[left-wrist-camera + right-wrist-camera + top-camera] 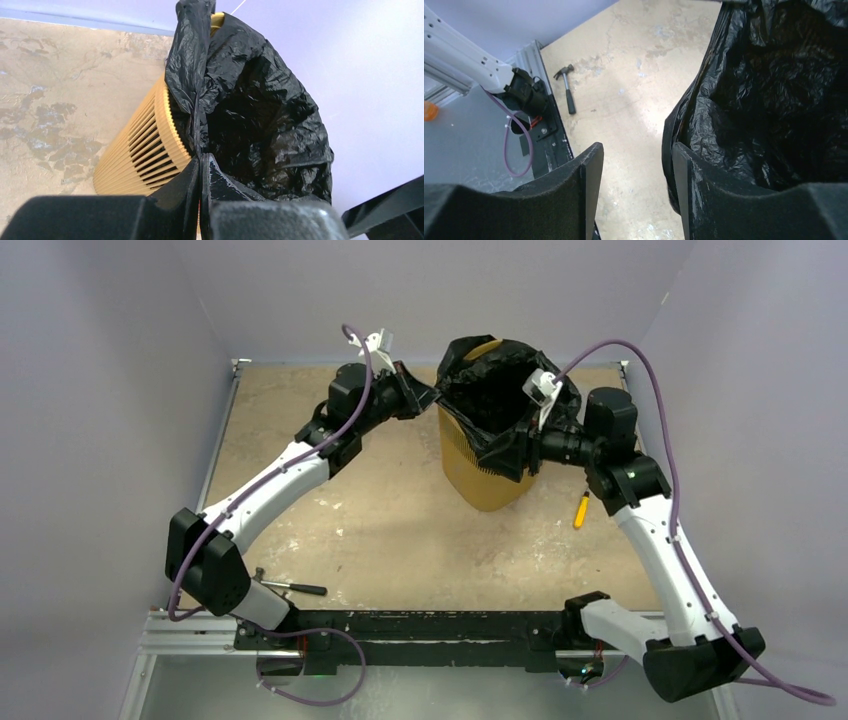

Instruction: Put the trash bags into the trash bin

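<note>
The orange-yellow mesh trash bin (480, 475) stands upright at the back middle of the table. A glossy black trash bag (495, 390) lines its mouth and drapes over the rim. My left gripper (425, 395) is at the bin's left rim, shut on a pinch of the bag's edge. In the left wrist view the film (260, 115) rises straight from the closed tips (201, 161), beside the bin wall (145, 145). My right gripper (530, 435) is at the bin's right front corner. It stands open (636, 150), one finger against the bag's outer fold (764, 100), the bag's edge partly between its fingers.
A hammer (295, 587) lies near the left arm's base, also seen from the right wrist as a hammer (567, 92). A yellow-handled tool (580, 510) lies on the table right of the bin. The walls stand close behind the bin.
</note>
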Controlling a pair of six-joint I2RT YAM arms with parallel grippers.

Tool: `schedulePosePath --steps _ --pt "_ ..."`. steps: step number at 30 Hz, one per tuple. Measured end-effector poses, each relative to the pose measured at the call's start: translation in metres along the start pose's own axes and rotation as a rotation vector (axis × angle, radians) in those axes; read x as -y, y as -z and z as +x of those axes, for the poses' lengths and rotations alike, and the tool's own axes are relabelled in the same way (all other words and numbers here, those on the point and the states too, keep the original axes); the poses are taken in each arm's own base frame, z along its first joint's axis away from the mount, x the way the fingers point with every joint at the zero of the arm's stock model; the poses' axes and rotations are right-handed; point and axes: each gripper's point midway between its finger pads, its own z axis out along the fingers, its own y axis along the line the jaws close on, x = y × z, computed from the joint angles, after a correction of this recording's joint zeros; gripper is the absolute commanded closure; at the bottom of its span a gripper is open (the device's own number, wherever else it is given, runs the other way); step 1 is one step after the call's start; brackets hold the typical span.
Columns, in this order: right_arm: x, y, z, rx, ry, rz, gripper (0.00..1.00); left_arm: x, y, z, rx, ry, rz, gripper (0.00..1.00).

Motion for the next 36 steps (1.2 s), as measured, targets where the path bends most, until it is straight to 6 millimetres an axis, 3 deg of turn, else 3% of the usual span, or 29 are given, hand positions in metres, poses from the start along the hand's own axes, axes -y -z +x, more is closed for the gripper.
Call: schedulePosePath --steps 14,36 --pt "-0.031 0.031 -0.058 0.203 0.073 0.048 0.4 -0.013 0.006 0.004 0.025 0.001 -0.008 1.0" --pt "-0.01 0.037 -0.065 0.241 0.037 0.189 0.4 -0.03 -0.011 0.026 0.03 0.022 0.035 1.0"
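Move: The left gripper already pinches the left edge of the trash bag; the middle of the trash bin lies about 12 cm to its right, 2 cm back and some 15 cm below. The open right gripper is at the bag's front edge, about 2 cm behind it and at nearly its height; from it the bin's middle is some 9 cm ahead, 3 cm right and 15 cm down. The yellow screwdriver lies about 22 cm to its right, 11 cm back and 30 cm lower. Lift the right gripper about 7 cm with its fingers still open, up and away from the trash bin, easing back about 2 cm and then forward again; let it drift 2 cm right while turning some 15 degrees clockwise and tipping its fingers up. Keep the left gripper shut on the bag's edge, shift it slightly left, then lower it about 4 cm beside the bin's rim. ##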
